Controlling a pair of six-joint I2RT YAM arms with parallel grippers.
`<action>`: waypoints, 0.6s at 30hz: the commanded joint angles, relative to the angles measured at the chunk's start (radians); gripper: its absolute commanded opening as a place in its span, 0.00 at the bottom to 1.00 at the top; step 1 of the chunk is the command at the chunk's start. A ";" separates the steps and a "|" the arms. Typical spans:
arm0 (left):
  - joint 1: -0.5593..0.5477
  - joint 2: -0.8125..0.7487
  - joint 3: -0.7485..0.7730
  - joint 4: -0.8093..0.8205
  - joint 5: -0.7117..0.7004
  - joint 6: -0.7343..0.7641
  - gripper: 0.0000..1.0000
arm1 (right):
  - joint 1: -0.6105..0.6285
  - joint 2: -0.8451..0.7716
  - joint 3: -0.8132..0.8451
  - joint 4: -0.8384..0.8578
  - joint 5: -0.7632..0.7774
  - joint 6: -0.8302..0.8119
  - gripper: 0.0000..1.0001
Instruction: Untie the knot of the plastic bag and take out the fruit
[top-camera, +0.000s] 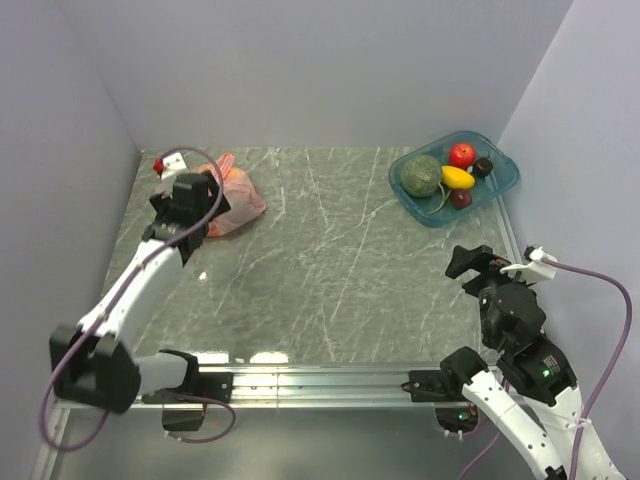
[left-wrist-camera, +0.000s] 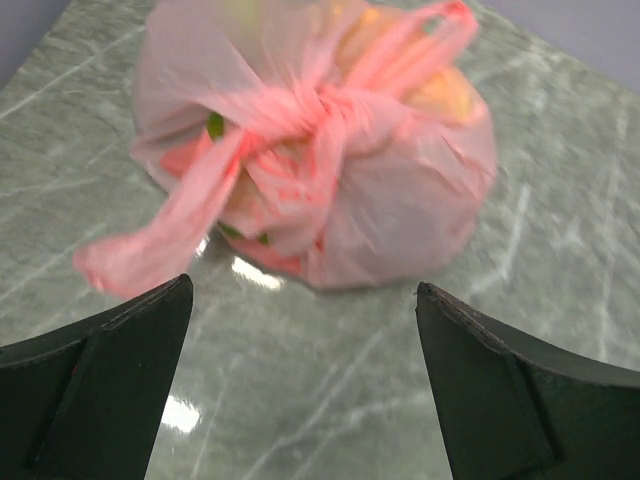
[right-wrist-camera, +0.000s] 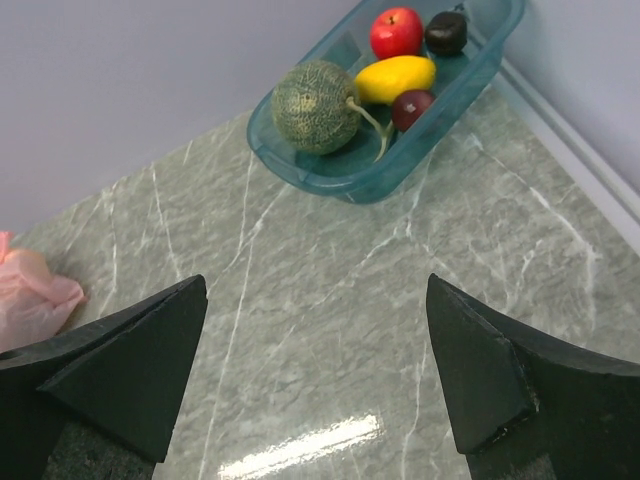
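The pink plastic bag (top-camera: 238, 196) lies at the far left of the table, tied shut. In the left wrist view the bag (left-wrist-camera: 400, 200) fills the upper half, its knot (left-wrist-camera: 320, 110) on top with two handle loops sticking out. Yellow and green fruit (left-wrist-camera: 216, 125) show dimly through the plastic. My left gripper (left-wrist-camera: 300, 330) is open and empty, hovering just short of the bag; from above it (top-camera: 190, 195) covers the bag's left side. My right gripper (right-wrist-camera: 315, 340) is open and empty over bare table at the right (top-camera: 478, 265).
A teal tray (top-camera: 500, 185) stands at the far right corner with a dull-green melon (top-camera: 422, 175), a red apple (top-camera: 462, 154), a yellow fruit and two dark ones. It shows in the right wrist view (right-wrist-camera: 300, 170) too. Walls close the left, back and right.
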 joint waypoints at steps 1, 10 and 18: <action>0.103 0.113 0.111 0.097 0.063 -0.016 0.99 | -0.003 -0.019 -0.014 0.032 -0.036 0.000 0.96; 0.143 0.455 0.265 0.082 0.140 -0.051 0.99 | -0.003 -0.042 -0.029 0.034 -0.043 0.013 0.96; 0.110 0.535 0.300 0.057 0.215 -0.051 0.39 | -0.003 -0.051 -0.038 0.032 -0.053 0.019 0.94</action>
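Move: The bag's knot is nearly straight ahead of the open left hand, about 12 cm farther out, 1 cm to its left and 12 cm below. The bag's loose tail lies some 5 cm nearer than the knot and 6 cm to the left of it; the far handle loop stands about 5 cm beyond the knot and 6 cm to the right of it. From the right hand, the knot is roughly 28 cm ahead, 58 cm left and 18 cm lower. Down and forward, the left hand closes in on the knot: it first sweeps outward with a small swing left and part of the way back, then drops almost straight, about 9 cm forward and 11 cm down in all. The wrist tips down some 15 degrees, and the wide-open fingers shut to about half around the gathered plastic on the knot's near side. ##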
